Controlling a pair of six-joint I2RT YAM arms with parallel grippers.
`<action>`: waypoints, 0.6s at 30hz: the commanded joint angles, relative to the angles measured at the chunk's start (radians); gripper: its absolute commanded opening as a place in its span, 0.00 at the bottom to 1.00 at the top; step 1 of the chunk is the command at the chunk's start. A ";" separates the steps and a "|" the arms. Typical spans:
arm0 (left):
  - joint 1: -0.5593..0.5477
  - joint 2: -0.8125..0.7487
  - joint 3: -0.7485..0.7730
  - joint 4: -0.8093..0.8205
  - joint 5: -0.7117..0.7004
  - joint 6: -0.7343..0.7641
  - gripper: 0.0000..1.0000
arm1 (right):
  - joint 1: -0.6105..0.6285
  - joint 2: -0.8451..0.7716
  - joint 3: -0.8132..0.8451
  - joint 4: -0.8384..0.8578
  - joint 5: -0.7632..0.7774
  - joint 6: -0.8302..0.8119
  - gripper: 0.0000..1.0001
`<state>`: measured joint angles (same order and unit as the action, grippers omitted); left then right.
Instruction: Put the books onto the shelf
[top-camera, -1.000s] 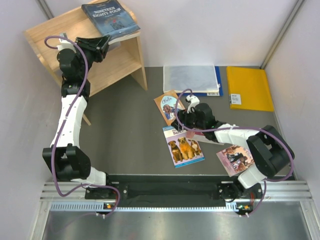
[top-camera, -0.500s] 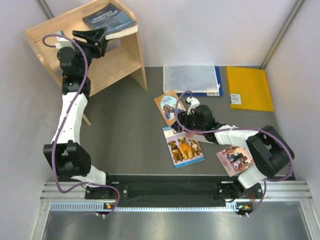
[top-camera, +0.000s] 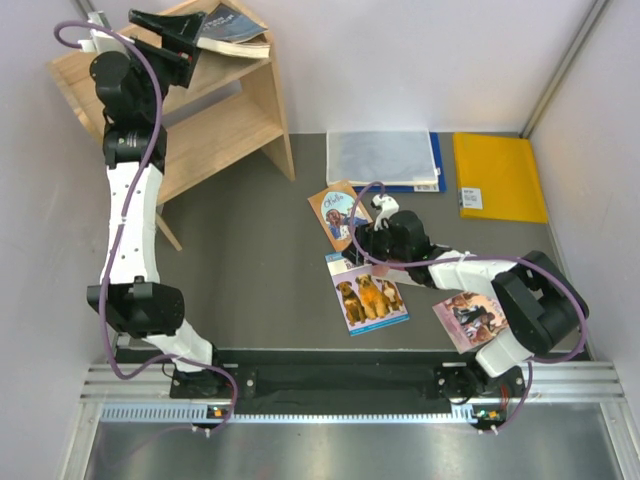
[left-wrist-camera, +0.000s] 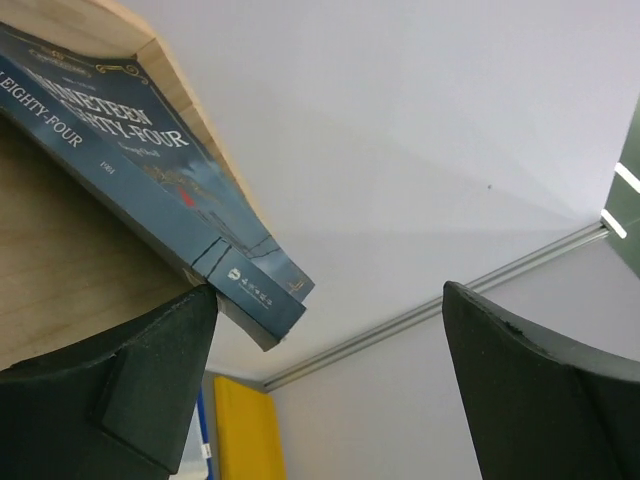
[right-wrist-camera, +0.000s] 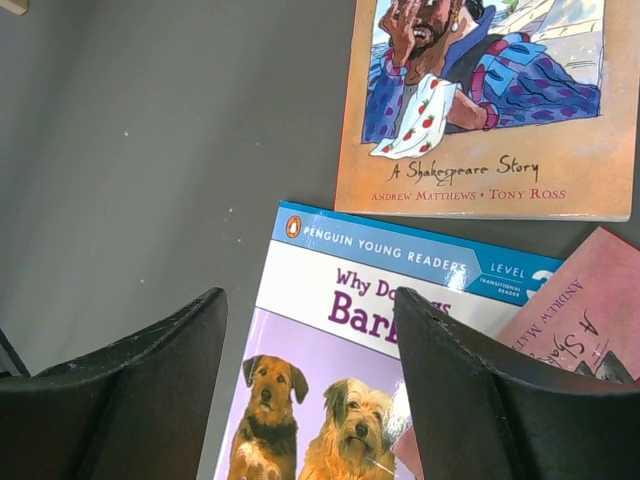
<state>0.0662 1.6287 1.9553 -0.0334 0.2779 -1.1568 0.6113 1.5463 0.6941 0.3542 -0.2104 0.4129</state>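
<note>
The dark blue book (top-camera: 235, 27) lies flat on the top board of the wooden shelf (top-camera: 225, 125), its corner jutting past the board's edge. My left gripper (top-camera: 188, 40) stands open beside it. In the left wrist view the book (left-wrist-camera: 150, 190) has its near corner right at my left finger (left-wrist-camera: 120, 380), with nothing between the jaws of the gripper (left-wrist-camera: 330, 370). My right gripper (top-camera: 366, 252) hovers open over the floor books: the dogs book (right-wrist-camera: 330, 300), the orange-brown one (right-wrist-camera: 490, 100) and the maroon-red one (right-wrist-camera: 590, 300). A pink-purple book (top-camera: 468, 318) lies near the right arm's base.
A grey-white folder with a blue edge (top-camera: 383, 158) and a yellow envelope (top-camera: 498, 176) lie flat at the back right. White walls close in on both sides. The shelf's lower board (top-camera: 215, 118) carries nothing that I can see.
My left gripper opened wide and let go of the dark blue book, which now rests on the shelf's top board. The left arm rose and moved back. The right arm stayed put.
</note>
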 joint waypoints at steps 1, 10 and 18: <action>-0.009 0.034 0.059 -0.071 0.027 0.107 0.99 | 0.015 -0.002 -0.004 0.042 -0.001 0.003 0.67; -0.017 0.008 0.036 -0.239 0.032 0.247 0.99 | 0.016 0.001 0.001 0.042 0.002 0.006 0.68; -0.019 -0.007 0.117 -0.434 -0.085 0.408 0.99 | 0.018 0.001 0.002 0.039 -0.001 0.006 0.68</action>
<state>0.0395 1.6478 2.0006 -0.3279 0.2779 -0.8730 0.6151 1.5463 0.6937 0.3550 -0.2104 0.4156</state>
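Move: The Nineteen Eighty-Four book lies on the upper board of the shelf, its spine side tilted up; its middle is about 9 cm ahead of the left hand, 4 cm to the right and 6 cm below. The shelf's right side panel stands about 10 cm ahead and 11 cm right, roughly 9 cm lower. From the right hand the book is some 26 cm ahead, 25 cm left and 42 cm up. The left hand, its fingers wide open one above the other, sinks about 6.5 cm beside the spine of the Nineteen Eighty-Four book, first easing forward a centimetre or two and then drawing slightly back, with the lower finger keeping at the spine's near corner and letting that side down. As it sinks, the fingertips tip down some 10 degrees and the wrist rolls about 15 degrees, left side rising, while the fingers stay open and take no grip. ##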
